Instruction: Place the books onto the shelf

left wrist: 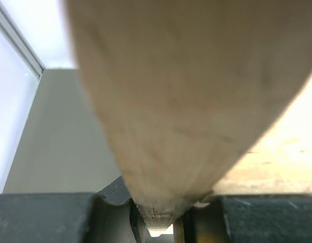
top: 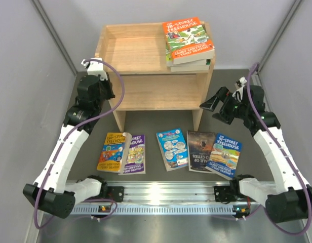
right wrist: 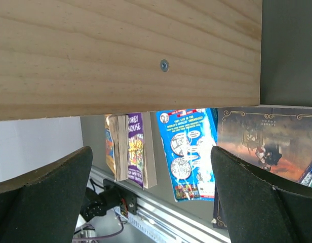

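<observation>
The light wooden shelf stands at the back of the table, with two or three books stacked flat on the right of its top tier, an orange one uppermost. Several more books lie in a row on the table in front: orange-yellow, purple, blue, dark and teal. My left gripper is shut on the front edge of the shelf's left side panel, the wood pinched between its fingers. My right gripper hangs open just off the shelf's right side panel, holding nothing.
Grey walls close in the table on the left, right and back. The aluminium base rail runs along the near edge, just below the row of books. In the right wrist view the purple book and blue book show below the panel.
</observation>
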Tool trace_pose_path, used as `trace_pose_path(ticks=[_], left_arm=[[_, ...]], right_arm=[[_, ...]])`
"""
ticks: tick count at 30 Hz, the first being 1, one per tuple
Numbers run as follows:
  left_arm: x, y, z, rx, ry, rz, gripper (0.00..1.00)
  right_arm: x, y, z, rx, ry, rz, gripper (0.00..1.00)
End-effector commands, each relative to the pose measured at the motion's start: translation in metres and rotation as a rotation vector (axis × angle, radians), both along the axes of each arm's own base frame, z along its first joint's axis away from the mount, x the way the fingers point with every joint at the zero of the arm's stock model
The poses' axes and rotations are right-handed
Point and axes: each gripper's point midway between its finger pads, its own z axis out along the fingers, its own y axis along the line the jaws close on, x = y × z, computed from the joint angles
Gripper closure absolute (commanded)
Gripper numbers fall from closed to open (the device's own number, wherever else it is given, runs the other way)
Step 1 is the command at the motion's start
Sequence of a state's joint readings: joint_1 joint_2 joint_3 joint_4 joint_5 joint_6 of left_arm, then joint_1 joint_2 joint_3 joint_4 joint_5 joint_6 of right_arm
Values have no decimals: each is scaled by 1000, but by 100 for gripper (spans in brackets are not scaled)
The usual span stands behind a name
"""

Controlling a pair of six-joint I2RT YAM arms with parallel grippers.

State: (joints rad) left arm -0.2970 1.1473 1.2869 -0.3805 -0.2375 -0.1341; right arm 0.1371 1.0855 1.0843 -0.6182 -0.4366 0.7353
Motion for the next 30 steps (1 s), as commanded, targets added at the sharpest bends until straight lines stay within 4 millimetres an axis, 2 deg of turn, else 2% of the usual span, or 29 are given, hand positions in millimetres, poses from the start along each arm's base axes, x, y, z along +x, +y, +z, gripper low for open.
trace_pose_path(ticks=[1,2,3,5,7,8,9,10,11,14,19,22,23,24,25,26,28,29,30], left_arm=[[-37,-35,5,-327,84,-78,91],[-40,-32,-3,-323,120,-58,74],[-42,-30,-6,-331,138,-35,61],[-47,-27,-10,-335,176,-13,38],[-52,-23,-7,-350,190,14,26],[-62,-19,-4,-348,206,27,22],[-68,-16,-1,-349,208,31,7],[-75,-16,0,-346,219,24,2],[-85,-14,6,-348,213,12,1],[-111,-7,-11,-356,283,38,1],[-142,3,-44,-461,359,137,1],[-157,2,-78,-503,450,178,1],[-160,1,-96,-513,503,209,1],[-164,2,-106,-515,536,231,2],[-171,5,-123,-506,583,264,2],[-175,8,-128,-529,597,300,2],[-181,16,-142,-528,606,360,1],[-182,18,-147,-540,608,384,1],[-184,17,-152,-546,621,389,1]], right_arm=[[-16,6,9,0,-63,41,0],[-18,7,7,0,-61,44,0],[-22,8,0,-3,-48,51,0],[-28,10,-1,-2,-54,62,0],[-35,14,-1,-2,-59,80,0],[-38,16,0,-2,-62,87,0],[-41,19,3,-3,-74,100,0],[-44,20,7,-2,-87,108,0],[-48,23,9,-3,-91,121,0],[-56,26,23,18,-127,129,0],[-78,37,55,55,-216,185,0],[-92,52,63,80,-250,239,0],[-104,66,59,108,-231,289,0],[-107,72,58,119,-230,297,0],[-110,82,67,163,-254,309,0],[-128,100,65,179,-247,386,0],[-132,119,64,167,-255,402,0],[-151,137,67,173,-255,477,0],[-148,151,55,134,-232,477,0]])
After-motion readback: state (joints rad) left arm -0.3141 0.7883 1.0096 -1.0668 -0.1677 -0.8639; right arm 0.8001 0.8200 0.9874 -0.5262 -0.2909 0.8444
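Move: Back towards the base from the left hand, which still grips the front edge of the shelf's left side, the yellow book lies about 20 cm back, 5 cm to the left and 34 cm below. The purple book is equally far back but 6 cm to the right; the blue book is 18 cm back and 25 cm right. From the right hand the yellow book is 12 cm back, 44 cm left and 24 cm below, with the purple 32 cm and the blue 14 cm left, both on about that same line. Letting go of the shelf's side panel, the left hand opens wide and draws back about 17 cm, then sinks some 14 cm towards the yellow book, tipping its fingers down about 35 degrees and rolling left side down. The open right hand comes back about 15 cm and swings left with gathering speed, rising slightly and turning counter-clockwise, high over the blue book towards the purple and yellow ones. ##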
